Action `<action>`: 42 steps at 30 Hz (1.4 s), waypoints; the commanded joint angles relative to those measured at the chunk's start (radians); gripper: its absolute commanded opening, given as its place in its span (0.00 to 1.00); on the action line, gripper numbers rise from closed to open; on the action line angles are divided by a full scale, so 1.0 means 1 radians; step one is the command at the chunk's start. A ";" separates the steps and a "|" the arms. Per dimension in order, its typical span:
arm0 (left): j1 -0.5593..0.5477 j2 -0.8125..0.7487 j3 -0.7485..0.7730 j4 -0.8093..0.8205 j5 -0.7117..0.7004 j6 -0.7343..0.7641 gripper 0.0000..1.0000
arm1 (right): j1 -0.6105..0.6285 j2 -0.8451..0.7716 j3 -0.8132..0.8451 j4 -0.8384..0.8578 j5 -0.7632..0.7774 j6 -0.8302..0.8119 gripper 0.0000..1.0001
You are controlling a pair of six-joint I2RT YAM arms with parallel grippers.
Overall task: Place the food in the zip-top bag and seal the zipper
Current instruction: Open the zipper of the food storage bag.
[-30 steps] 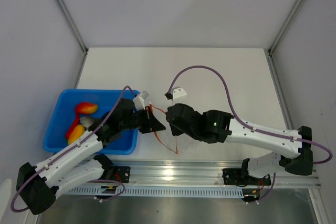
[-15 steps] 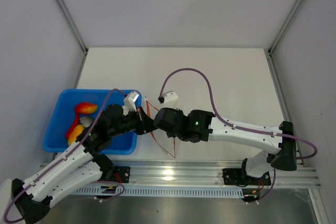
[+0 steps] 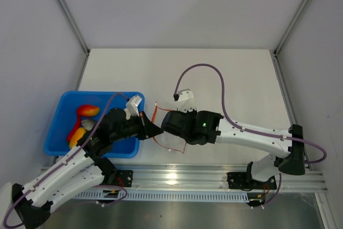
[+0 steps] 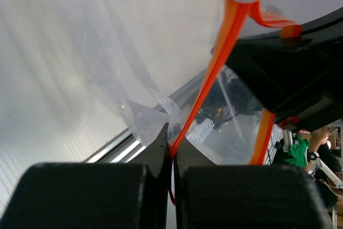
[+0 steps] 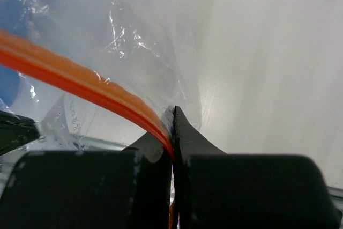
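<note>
The clear zip-top bag [image 3: 172,142] hangs between my two grippers near the table's front edge, its red zipper [image 3: 155,115] curving up from them. My left gripper [image 3: 156,131] is shut on the zipper strip [image 4: 206,81], with crinkly bag film [image 4: 144,119] just past its tips. My right gripper [image 3: 164,127] is shut on the same zipper [image 5: 91,87] and bag film [image 5: 128,41]. The two grippers nearly touch. The food [image 3: 87,111], red-orange and yellow pieces with a grey one, lies in the blue tray [image 3: 64,146] to the left.
The blue tray sits at the table's left front, partly under my left arm. A metal rail [image 3: 203,175] runs along the near edge. Grey walls [image 3: 32,52] close in on the left, back and right.
The bag's red zipper still runs up from the grippers and loops down toward the rail. My right wrist moved slightly to the right; the left arm barely moved.
</note>
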 commanded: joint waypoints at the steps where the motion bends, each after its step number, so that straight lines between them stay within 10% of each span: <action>1: -0.006 -0.002 0.007 -0.008 0.025 0.037 0.01 | -0.012 -0.071 0.018 -0.094 0.127 0.044 0.00; 26: -0.006 -0.008 -0.013 0.030 0.070 0.159 0.02 | 0.017 -0.119 -0.004 -0.174 0.124 0.225 0.00; 36: -0.006 -0.073 0.036 0.000 -0.011 0.203 0.76 | 0.022 -0.070 0.070 -0.197 0.117 0.124 0.00; 42: -0.006 -0.102 0.155 -0.167 -0.267 0.205 0.95 | -0.035 -0.036 0.090 -0.185 0.109 0.021 0.00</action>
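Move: The zipper's left lip is pinched in the left fingers. Its right lip, held in the right hand, lies about 8 cm to the left hand's right and 3 cm ahead. From the left hand, the zipper's far end stands roughly 10 cm ahead and 2 cm left, its near end some 9 cm back and 8 cm right, slightly lower. The left lip's held spot is about 8 cm left of the right hand and 3 cm back. Keeping its pinch on the right lip, the right hand draws about 4.5 cm to its right and rises a little, away from the left hand, which still grips the left lip and sinks some 2 cm as it turns slightly clockwise. The left hand then rises again and spreads its fingers nearly full wide, letting go of the lip, and ends about 2 cm up and 2 cm left of where it began, while the right holds on, going slightly back and then forward. ##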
